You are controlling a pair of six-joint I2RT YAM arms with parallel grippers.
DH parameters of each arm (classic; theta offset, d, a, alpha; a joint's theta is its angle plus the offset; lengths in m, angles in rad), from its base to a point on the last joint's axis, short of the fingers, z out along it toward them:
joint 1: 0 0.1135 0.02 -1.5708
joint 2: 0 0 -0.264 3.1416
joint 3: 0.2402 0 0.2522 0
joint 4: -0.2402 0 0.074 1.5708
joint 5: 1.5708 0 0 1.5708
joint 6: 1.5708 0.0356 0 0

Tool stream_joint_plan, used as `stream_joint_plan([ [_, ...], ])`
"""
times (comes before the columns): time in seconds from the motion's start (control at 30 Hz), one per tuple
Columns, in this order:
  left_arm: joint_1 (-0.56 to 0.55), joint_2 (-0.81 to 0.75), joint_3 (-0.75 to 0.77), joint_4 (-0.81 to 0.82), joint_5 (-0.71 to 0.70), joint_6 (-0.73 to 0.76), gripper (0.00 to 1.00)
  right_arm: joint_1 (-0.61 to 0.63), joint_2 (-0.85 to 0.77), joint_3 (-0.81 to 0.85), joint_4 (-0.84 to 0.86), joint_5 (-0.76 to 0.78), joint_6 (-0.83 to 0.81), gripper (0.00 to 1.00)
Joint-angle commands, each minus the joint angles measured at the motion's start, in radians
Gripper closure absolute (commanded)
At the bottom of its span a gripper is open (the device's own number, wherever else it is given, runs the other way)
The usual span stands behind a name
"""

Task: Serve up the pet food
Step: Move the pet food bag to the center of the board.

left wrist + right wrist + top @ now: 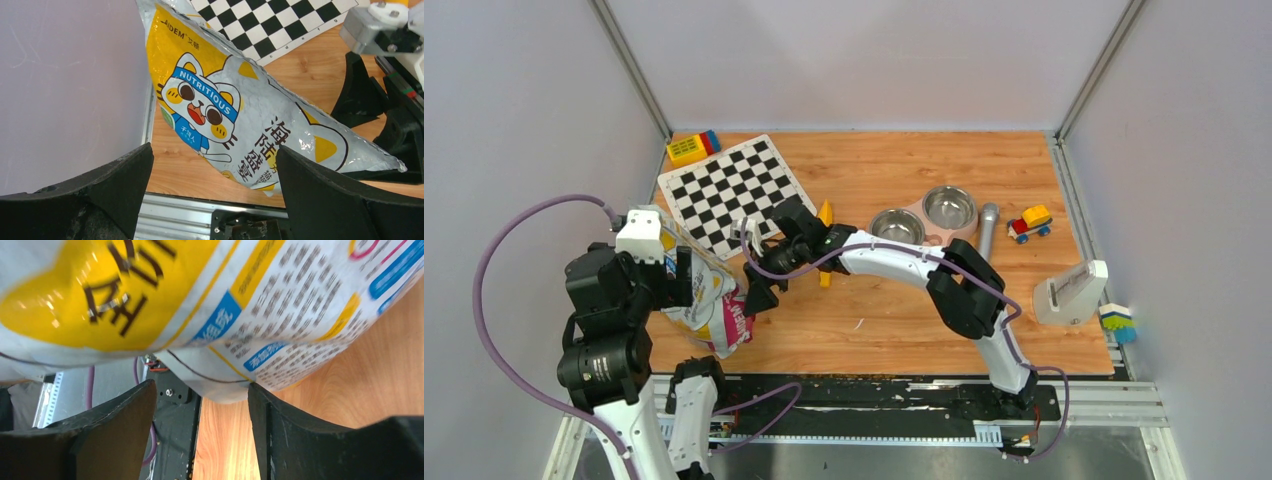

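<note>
The glossy cartoon-cat bag [709, 300] lies tilted at the table's left, near the front edge. No pet food shows; the bag hides whatever is inside. My left gripper [684, 278] hovers over the bag's left part, open wide. In the left wrist view the bag [240, 100] fills the middle beyond my left gripper [215, 170], with nothing between the fingers. My right gripper [759, 290] is at the bag's right lower corner, open. In the right wrist view the bag [200, 300] hangs just past my right gripper [200, 395], its corner beside one fingertip [257, 395].
Two steel bowls [897, 227] [949, 207] stand at mid-right, and a yellow scoop [826, 215] lies partly behind the right arm. Also here are a checkerboard [734, 190], a grey cylinder [988, 230], a toy car [1030, 223], a white stand [1071, 292] and a yellow block [692, 148].
</note>
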Motion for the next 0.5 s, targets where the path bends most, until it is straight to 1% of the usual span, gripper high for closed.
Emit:
stream_joint_plan([
  [0.0,0.013,-0.029,-0.005,0.014,0.009,-0.002,0.0,-0.003,0.028,0.1,0.063,-0.019,0.06,0.33],
  [0.13,0.013,-0.032,-0.005,0.023,-0.004,0.0,0.0,-0.002,0.066,0.157,0.032,-0.008,0.058,0.35],
  [0.27,0.013,-0.035,-0.001,0.026,-0.016,0.001,0.0,-0.003,0.091,0.185,0.005,0.005,0.048,0.4],
  [0.37,0.013,-0.042,-0.009,0.028,-0.021,-0.001,0.0,-0.007,0.092,0.185,-0.014,0.011,0.024,0.48],
  [0.47,0.014,-0.043,-0.013,0.03,-0.03,-0.002,0.0,-0.019,0.08,0.173,-0.016,0.005,0.023,0.59],
])
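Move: The pet food bag lies slanting on the board, its middle about 10 cm to the right hand's left, some 2 cm farther out and 5 cm lower, with its near right side close to the fingertips. From that hand the yellow scoop is roughly 13 cm right and 9 cm ahead, and the checkered board 18 cm ahead and 1 cm left, both near 13 cm below. From the left hand the bag's middle is about 5 cm ahead, 3 cm right and 22 cm down. Along the bag's right side, near its close end, the right hand slides left, forward and up together, about 2 cm each way, then settles and sinks slightly. Its fingers, still pointing left and down, close from roughly two-thirds to about half open at the bag's edge; a firm pinch can't be seen. ##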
